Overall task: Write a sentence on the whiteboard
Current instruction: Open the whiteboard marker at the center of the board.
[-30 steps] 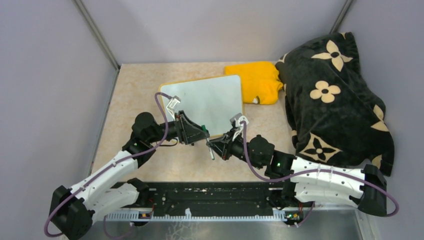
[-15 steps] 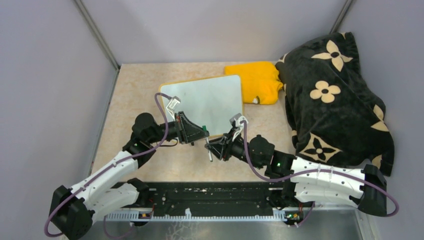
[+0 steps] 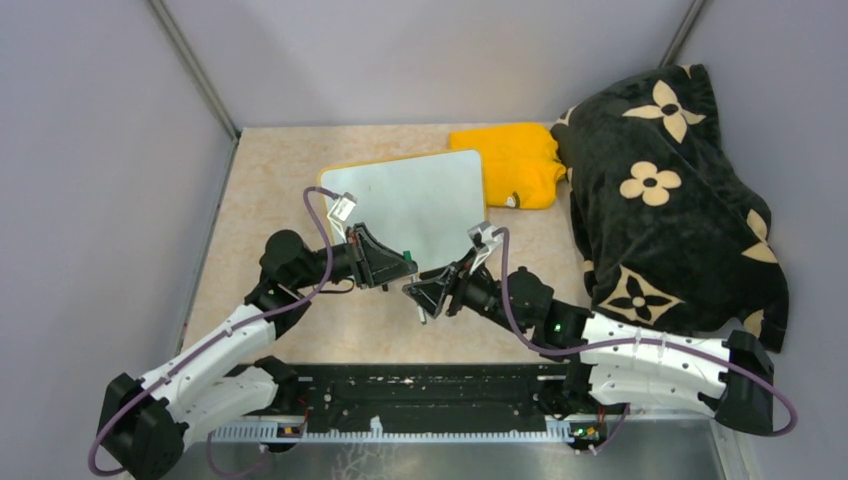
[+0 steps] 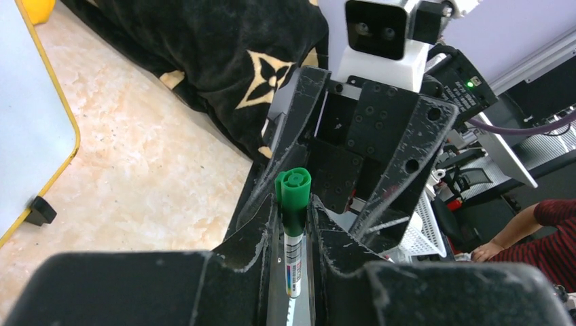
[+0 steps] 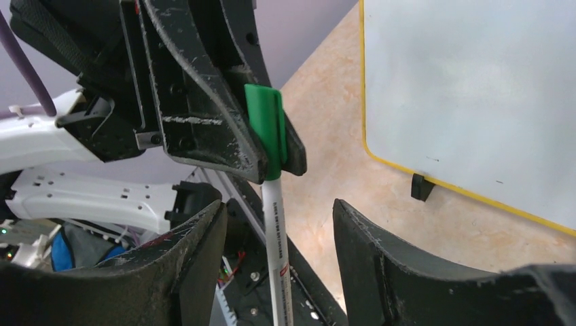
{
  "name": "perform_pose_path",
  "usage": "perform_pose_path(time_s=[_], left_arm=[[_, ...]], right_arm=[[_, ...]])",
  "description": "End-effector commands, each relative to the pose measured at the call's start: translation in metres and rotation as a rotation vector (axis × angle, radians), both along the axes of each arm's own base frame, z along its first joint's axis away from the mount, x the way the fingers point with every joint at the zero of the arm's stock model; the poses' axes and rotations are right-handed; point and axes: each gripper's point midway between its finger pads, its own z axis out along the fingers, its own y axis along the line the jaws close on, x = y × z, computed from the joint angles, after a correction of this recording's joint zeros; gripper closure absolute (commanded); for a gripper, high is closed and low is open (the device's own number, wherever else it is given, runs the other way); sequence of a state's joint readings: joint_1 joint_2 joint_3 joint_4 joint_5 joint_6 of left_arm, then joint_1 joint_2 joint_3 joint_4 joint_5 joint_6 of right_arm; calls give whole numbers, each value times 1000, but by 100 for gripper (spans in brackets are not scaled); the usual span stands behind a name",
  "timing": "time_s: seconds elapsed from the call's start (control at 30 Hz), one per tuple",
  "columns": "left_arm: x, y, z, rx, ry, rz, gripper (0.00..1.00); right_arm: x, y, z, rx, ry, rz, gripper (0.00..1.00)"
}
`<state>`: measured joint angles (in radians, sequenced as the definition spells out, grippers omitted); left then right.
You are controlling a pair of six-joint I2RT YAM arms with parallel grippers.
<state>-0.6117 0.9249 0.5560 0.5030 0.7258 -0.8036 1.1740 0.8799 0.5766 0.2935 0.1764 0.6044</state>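
Observation:
The whiteboard lies flat at mid-table, a glossy white board with a yellow rim; it also shows in the left wrist view and right wrist view. No sentence is in view on its blank face. In front of it my left gripper is shut on the green cap of a white marker. The marker hangs down between the fingers of my right gripper, which stands open with gaps on both sides of the barrel.
A folded yellow cloth lies beside the board's right edge. A black blanket with cream flowers is heaped along the right side. Grey walls close in the left and back. A black clip foot sits under the board's near edge.
My left gripper closed on the marker's green cap. My right gripper then opened off the barrel and shifted slightly left.

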Motion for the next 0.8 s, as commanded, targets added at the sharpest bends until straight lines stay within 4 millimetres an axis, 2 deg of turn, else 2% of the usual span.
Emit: perform_pose_path(time_s=[0.0, 0.3, 0.53, 0.7, 0.77], left_arm=[[-12, 3, 16, -56, -51, -32, 100], [-16, 3, 21, -74, -50, -56, 100], [-15, 3, 18, -71, -44, -46, 100], [-14, 4, 13, -66, -34, -34, 100], [-12, 4, 12, -63, -35, -24, 100]], right_arm=[[7, 0, 25, 111, 15, -13, 43], [6, 6, 23, 95, 22, 11, 56], [0, 10, 18, 80, 18, 53, 78], [-2, 7, 10, 69, 14, 57, 100], [-2, 6, 6, 62, 17, 54, 100]])
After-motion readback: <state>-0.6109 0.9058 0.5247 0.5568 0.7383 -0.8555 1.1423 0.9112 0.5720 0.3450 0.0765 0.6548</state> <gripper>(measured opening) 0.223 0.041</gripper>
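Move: The marker's green cap is already pinched in the left fingers. Its white body trails off, so the marker's middle is about 3 cm back of the left hand, 1 cm to its right and 1 cm lower. That middle is roughly at the right hand's point, between its open fingers, with the cap about 4 cm ahead of it, level sideways and 1 cm higher. The whiteboard's centre lies some 14 cm ahead of the right hand, 2 cm left and 24 cm below. Close the right gripper from a bit over half open to nearly shut, pinching the marker's white body just behind the cap. Ease that hand forward barely 1 cm at first, then back and left about 1 cm as the fingers shut. Keep the left gripper clamped on the cap, letting it rise about 1 cm and sink back again. ##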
